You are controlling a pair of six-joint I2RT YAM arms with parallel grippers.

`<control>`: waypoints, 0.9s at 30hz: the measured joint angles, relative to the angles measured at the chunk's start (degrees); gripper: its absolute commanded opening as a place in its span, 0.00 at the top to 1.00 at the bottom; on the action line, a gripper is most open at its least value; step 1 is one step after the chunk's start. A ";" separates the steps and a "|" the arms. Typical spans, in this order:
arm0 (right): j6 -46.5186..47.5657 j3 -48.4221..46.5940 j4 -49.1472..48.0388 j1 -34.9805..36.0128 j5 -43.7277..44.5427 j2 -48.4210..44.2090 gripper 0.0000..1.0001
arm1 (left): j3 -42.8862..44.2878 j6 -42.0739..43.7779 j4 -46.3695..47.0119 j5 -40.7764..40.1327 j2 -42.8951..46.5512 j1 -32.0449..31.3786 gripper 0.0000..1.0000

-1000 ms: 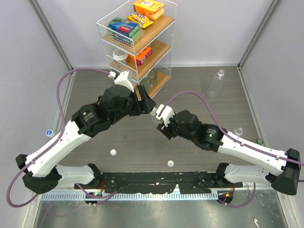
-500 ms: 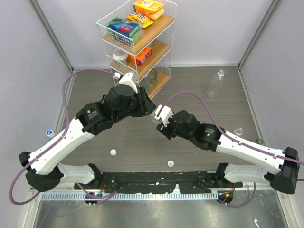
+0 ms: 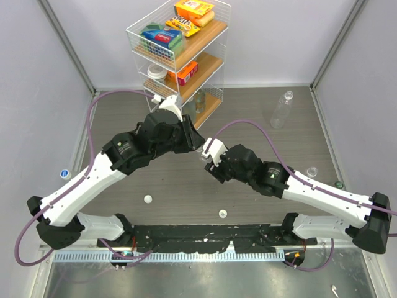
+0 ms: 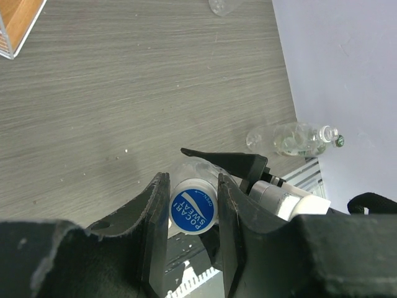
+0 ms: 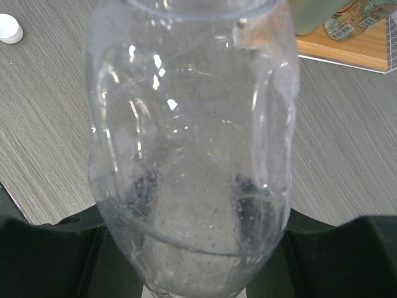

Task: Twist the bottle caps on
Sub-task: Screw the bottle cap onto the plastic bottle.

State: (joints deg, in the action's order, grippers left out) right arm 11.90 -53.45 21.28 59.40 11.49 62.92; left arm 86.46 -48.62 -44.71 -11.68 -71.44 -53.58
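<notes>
My left gripper (image 4: pixel 192 189) is shut on a white bottle cap with a blue printed top (image 4: pixel 192 210). The cap sits on the neck of a clear bottle (image 4: pixel 197 169). My right gripper (image 5: pixel 195 205) is shut on that bottle's body (image 5: pixel 192 124), which fills the right wrist view. In the top view the two grippers meet mid-table, left (image 3: pixel 193 140) and right (image 3: pixel 207 159), and only a bit of the bottle (image 3: pixel 200 148) shows between them. Loose white caps (image 3: pixel 147 199) (image 3: pixel 222 213) lie near the front. A blue-rimmed cap (image 3: pixel 64 174) lies at the left edge.
A wire shelf rack (image 3: pixel 180 46) with boxes stands at the back. A clear bottle (image 3: pixel 281 110) stands at the back right. Another bottle (image 4: pixel 291 138) lies by the right wall, a green cap (image 3: pixel 338 184) beside it. A white cap (image 5: pixel 9 28) lies on the table.
My left arm has swung a little, and its wrist has shifted slightly down and right over the bottle's neck. The right arm has hardly moved.
</notes>
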 measured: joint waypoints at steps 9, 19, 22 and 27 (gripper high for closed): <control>-0.02 0.02 1.97 0.00 -3.76 -2.34 0.99 | -3.15 6.40 4.33 8.15 2.82 0.79 0.96; 2.49 0.83 7.10 0.00 -22.10 -8.74 0.99 | -15.41 28.22 17.53 32.44 13.46 1.11 0.96; 3.23 0.85 7.91 0.00 -27.47 -9.11 0.99 | -18.51 34.49 20.85 38.66 15.93 1.09 0.96; 5.66 0.85 7.93 0.00 -35.01 -9.05 0.99 | -20.65 42.73 23.10 47.52 18.29 1.07 0.96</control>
State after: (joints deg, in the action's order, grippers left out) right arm 17.56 -52.60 29.21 59.40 -23.53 53.87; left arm 65.80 -5.89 -21.61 35.83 -53.15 -52.51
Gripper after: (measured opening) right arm 0.552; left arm 0.354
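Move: Between the left fingertips sits the blue cap, already on the bottle's mouth; the bottle's middle lies about 2 cm ahead, 5 cm right and 6 cm below this hand. From the right hand, which grips the bottle, the cap is roughly 7 cm left, 2 cm back and 9 cm up. A loose white cap lies on the table some 13 cm back and 8 cm right of the left hand, about 29 cm below. Keeping its pinch on the blue cap, the left hand draws back towards the robot about 12 cm while its wrist swings clockwise and its downward-pointing fingers tip up. The right hand, still gripping the bottle, goes back alongside by nearly as much and turns some 30 degrees counter-clockwise, so that cap and bottle are twisted against each other. ##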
